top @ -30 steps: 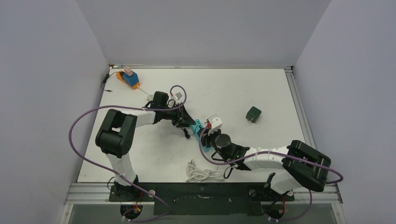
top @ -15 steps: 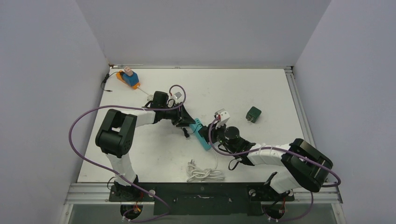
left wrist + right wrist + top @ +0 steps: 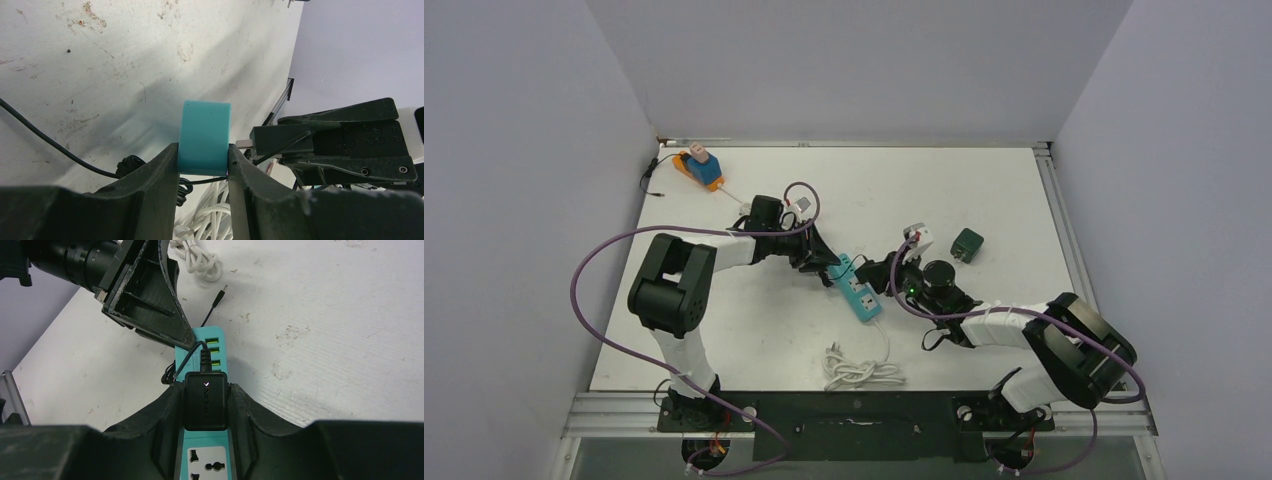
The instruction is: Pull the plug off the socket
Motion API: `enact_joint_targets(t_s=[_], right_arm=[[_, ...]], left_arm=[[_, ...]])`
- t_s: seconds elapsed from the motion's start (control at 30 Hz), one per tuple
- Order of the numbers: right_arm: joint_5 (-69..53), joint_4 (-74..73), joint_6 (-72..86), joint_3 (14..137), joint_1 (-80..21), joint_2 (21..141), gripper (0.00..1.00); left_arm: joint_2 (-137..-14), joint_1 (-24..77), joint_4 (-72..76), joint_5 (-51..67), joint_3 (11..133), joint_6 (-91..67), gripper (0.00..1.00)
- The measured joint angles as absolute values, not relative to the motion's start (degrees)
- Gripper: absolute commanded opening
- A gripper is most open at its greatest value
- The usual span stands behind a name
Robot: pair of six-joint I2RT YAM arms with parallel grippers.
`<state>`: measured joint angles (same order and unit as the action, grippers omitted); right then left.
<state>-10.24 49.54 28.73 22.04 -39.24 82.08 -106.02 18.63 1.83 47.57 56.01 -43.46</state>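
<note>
The plug point(image 3: 703, 163), a blue cube with a pale top, sits on the socket point(image 3: 684, 167), an orange strip at the table's far left corner; neither gripper is near them. My left gripper point(image 3: 203, 156) is shut on the end of a teal power strip point(image 3: 205, 134) in mid-table point(image 3: 861, 297). My right gripper point(image 3: 206, 392) is shut on a small black block point(image 3: 206, 401) on a thin black wire, held over the teal strip's point(image 3: 208, 342) end with the green ports. Whether the block's pins still sit in the strip is hidden.
A dark green cube point(image 3: 967, 243) lies right of the grippers. A coiled white cable point(image 3: 859, 372) lies near the front edge. A thin black wire with a barrel tip point(image 3: 220, 291) trails beside the teal strip. Grey walls close in the table on three sides.
My right arm has shifted a little to the right with the black block, uncovering the teal strip's white outlets. My left gripper has kept its hold on the strip's end.
</note>
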Motion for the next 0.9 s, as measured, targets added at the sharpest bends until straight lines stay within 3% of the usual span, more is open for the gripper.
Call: enact_joint_targets(t_s=[0.53,0.7,0.9], right_arm=[[-5.1,45.5,25.1,21.2,-41.6,76.4,0.05],[4.4,40.7,23.7,19.8,-39.8,66.6,0.05],[25.0,33.6,23.0,18.2,-38.7,54.0,0.05]], left_arm=[[-106.0,18.6,0.4,47.0,56.5,-43.2,0.00],[-106.0,18.5,-0.6,46.8,56.7,-43.1,0.00],[-106.0,18.5,-1.1,46.7,56.9,-43.0,0.00]])
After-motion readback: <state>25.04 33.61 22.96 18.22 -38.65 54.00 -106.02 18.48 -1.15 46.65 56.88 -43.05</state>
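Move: The right hand already holds the black plug over the teal socket strip, whose middle is about 2 cm back, 2 cm left and 4 cm below. The green adapter lies some 20 cm to that hand's right, 7 cm ahead and 4 cm lower; the white cable coil is about 17 cm back, 1 cm left and 5 cm lower. From the left hand, which grips the strip's far end, the green adapter is roughly 27 cm right, 4 cm ahead and 2 cm lower. The right hand carries the plug some 12 cm right and 7 up, turning clockwise, towards the green adapter. ##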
